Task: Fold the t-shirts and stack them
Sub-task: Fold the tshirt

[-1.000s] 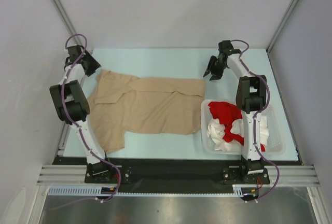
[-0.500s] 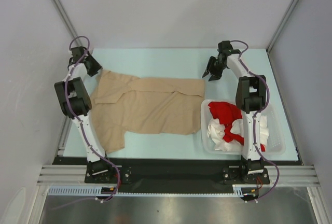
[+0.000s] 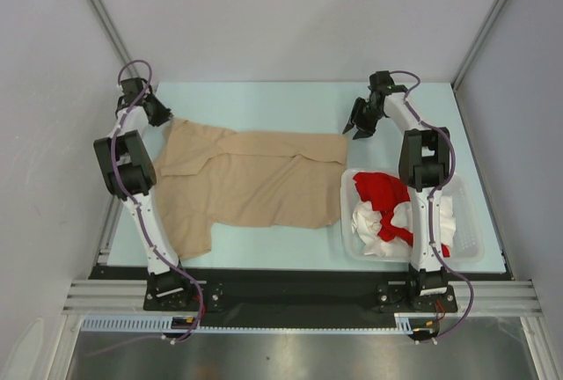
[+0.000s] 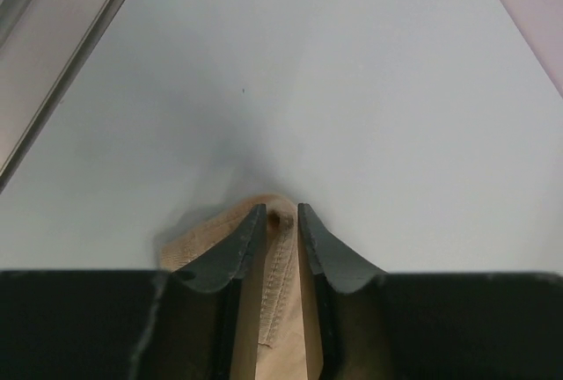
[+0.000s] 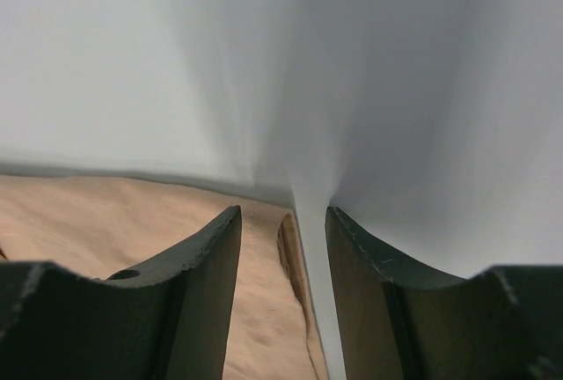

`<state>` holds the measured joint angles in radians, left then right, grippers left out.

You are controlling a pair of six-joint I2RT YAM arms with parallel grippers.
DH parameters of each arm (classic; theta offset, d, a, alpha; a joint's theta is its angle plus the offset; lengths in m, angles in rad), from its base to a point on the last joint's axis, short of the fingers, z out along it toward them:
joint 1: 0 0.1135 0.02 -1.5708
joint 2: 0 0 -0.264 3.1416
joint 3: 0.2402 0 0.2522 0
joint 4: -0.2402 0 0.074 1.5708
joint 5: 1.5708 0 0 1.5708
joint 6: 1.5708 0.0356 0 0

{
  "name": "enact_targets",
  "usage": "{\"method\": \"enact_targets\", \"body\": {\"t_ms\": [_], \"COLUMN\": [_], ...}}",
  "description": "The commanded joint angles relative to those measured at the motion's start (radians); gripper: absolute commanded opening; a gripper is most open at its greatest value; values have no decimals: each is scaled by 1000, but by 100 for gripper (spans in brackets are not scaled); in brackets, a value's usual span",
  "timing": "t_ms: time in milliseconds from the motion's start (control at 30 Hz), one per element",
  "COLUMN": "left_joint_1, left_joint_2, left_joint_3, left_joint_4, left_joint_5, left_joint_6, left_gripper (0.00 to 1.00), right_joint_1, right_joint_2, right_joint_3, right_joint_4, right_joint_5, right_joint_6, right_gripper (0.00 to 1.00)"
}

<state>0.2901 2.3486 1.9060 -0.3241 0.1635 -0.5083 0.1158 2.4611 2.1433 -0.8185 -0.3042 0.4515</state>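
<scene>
A beige t-shirt (image 3: pixel 255 178) lies spread on the table, one sleeve pointing toward the near edge. At its far left corner my left gripper (image 3: pixel 164 119) has its jaws drawn close on a bunched fold of the stitched hem (image 4: pixel 280 261). My right gripper (image 3: pixel 356 130) hovers low over the far right corner. In the right wrist view its jaws stand open astride the shirt's edge (image 5: pixel 295 266), the left finger (image 5: pixel 207 292) over cloth and the right finger (image 5: pixel 369 301) over bare table. A red t-shirt (image 3: pixel 383 189) and a white t-shirt (image 3: pixel 374 222) lie crumpled in the basket.
A white lattice basket (image 3: pixel 472 226) stands at the near right, beside the right arm's base. Grey walls and metal frame posts close in the table on the left, right and far sides. A metal rail (image 4: pixel 53 63) runs close to the left gripper.
The left gripper slid a little toward the far left corner of the shirt and its jaws narrowed onto the hem. The right gripper dipped slightly toward the shirt's far right corner.
</scene>
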Motion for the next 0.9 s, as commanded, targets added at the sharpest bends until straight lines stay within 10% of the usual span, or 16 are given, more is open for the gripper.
{"method": "enact_targets", "body": {"t_ms": [0,433,600,867], "left_joint_1": [-3,0,9,55], "left_joint_2": [-5,-20,-46,-127], "left_joint_3": [38,41,24,-81], "left_joint_4": [3,-15,-30,23], "left_joint_5": [-22,-50,-93,-160], "left_joint_6": [-10,4,-10,-90], "left_gripper": [25,6,0,0], "right_joint_1": [4,22,2,-36], "right_joint_2": [25,13,10,-16], "right_joint_3": [40,7,-8,-68], "right_joint_4": [-18,24,68,137], "right_joint_5": [-6,-78,-47,53], "right_joint_6": [-16,33,104,205], "right_gripper": [50,33,0,0]}}
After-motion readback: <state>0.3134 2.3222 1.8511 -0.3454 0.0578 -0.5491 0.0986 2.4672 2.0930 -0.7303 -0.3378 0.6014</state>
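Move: The t-shirt's far left corner already lies between the left hand's half-closed tips, about 1 cm below and 1 cm to the right; the table's side rail runs some 7 cm to this hand's left, level ahead. The far right corner sits between the right hand's open fingers, about 1 cm below and 1 cm to the left, with the clothes bin's middle some 28 cm back and 15 cm right of that hand. The left hand stays put while its fingers shut on the far left corner, then draws about 2.5 cm left and 2 cm back, sinking 1 cm and turning slightly counter-clockwise, keeping low with the cloth at its tips. The right hand first edges about 1.5 cm left while closing from half open and pinches the far right corner, then goes back right about as far, away from the left hand, easing forward and down nearly 1 cm and turning some 5 to 10 degrees clockwise. ##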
